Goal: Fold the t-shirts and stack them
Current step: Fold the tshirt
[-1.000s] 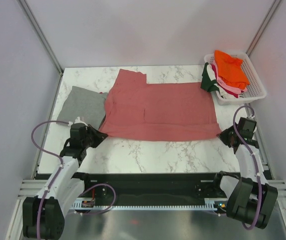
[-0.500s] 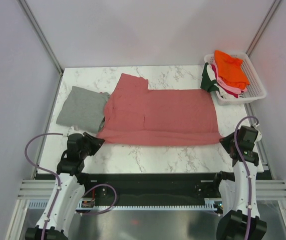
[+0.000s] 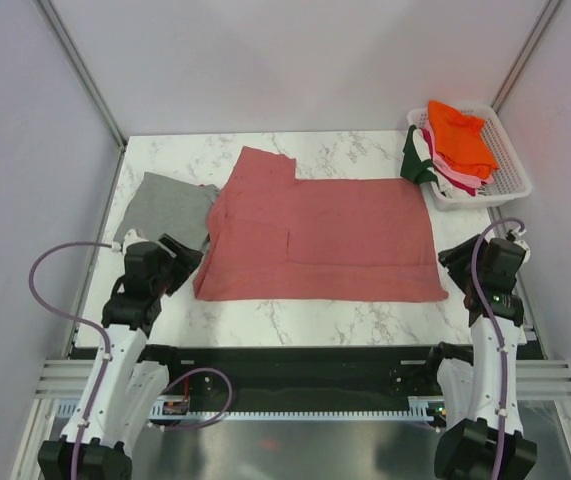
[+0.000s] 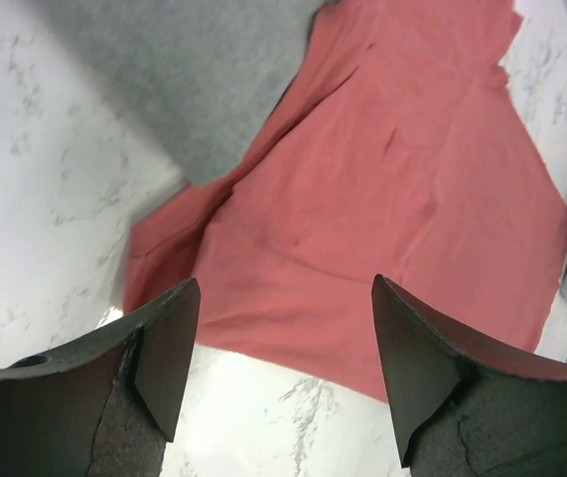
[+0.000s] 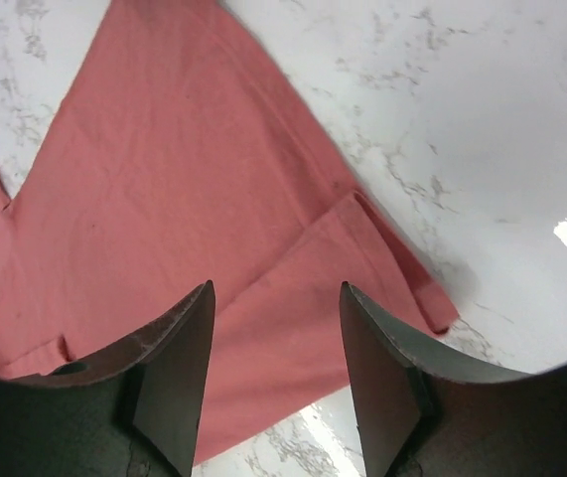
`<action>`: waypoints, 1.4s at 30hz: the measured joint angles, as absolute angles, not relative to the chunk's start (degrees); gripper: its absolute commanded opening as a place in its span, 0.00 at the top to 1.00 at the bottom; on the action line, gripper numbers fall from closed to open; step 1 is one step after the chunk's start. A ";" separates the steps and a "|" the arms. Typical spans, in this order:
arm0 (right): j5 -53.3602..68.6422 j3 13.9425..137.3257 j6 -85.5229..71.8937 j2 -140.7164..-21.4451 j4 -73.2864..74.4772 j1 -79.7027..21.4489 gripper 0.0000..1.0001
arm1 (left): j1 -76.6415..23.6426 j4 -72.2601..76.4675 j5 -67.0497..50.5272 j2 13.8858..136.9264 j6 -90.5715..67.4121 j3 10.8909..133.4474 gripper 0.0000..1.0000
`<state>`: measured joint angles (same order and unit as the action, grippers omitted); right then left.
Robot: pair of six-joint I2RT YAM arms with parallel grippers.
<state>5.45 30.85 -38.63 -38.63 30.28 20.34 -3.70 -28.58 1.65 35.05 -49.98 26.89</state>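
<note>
A dusty salmon-pink t-shirt (image 3: 320, 235) lies spread flat across the middle of the marble table; it also shows in the left wrist view (image 4: 382, 189) and the right wrist view (image 5: 194, 209). A folded grey t-shirt (image 3: 165, 212) lies to its left, partly under the pink one's edge, and shows in the left wrist view (image 4: 184, 70). My left gripper (image 3: 180, 258) is open and empty just off the pink shirt's near left corner. My right gripper (image 3: 457, 262) is open and empty at its near right corner. Orange, pink, white and dark green t-shirts (image 3: 457, 140) are piled in the basket.
A white slatted basket (image 3: 510, 180) stands at the back right corner of the table. Grey walls close in the left, right and back. Bare marble (image 3: 315, 315) runs along the near edge in front of the pink shirt.
Both grippers have let go of the pink shirt's near edge and drawn back from it. The shirt's near edge now lies flat on the table, closer to me.
</note>
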 measured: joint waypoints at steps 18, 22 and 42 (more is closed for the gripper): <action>10.13 39.86 -35.86 -61.78 14.68 6.92 0.40 | -4.21 -16.01 -2.98 78.56 -40.56 50.11 0.25; 10.26 40.56 -35.09 -62.81 13.91 6.79 0.40 | -3.84 -14.48 -2.63 87.35 -40.56 53.36 0.26; 12.10 40.71 -34.41 -64.88 12.43 6.68 0.39 | 11.44 -5.93 -7.03 101.73 -43.57 60.66 0.27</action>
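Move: The folded grey t-shirt's middle lies some 18 cm ahead of the left hand, 7 cm to its left and about 8 below. The red t-shirt's middle is roughly 12 cm ahead of that hand and 37 to its right. From the right hand, the red t-shirt's middle is about 12 cm ahead and 40 left, 9 below; the basket stands some 33 cm ahead, 5 right, slightly lower. Open left hand reaches 20 cm forward, sinks, pushes grey t-shirt leftward; right glides 10 cm forward-left over red. ##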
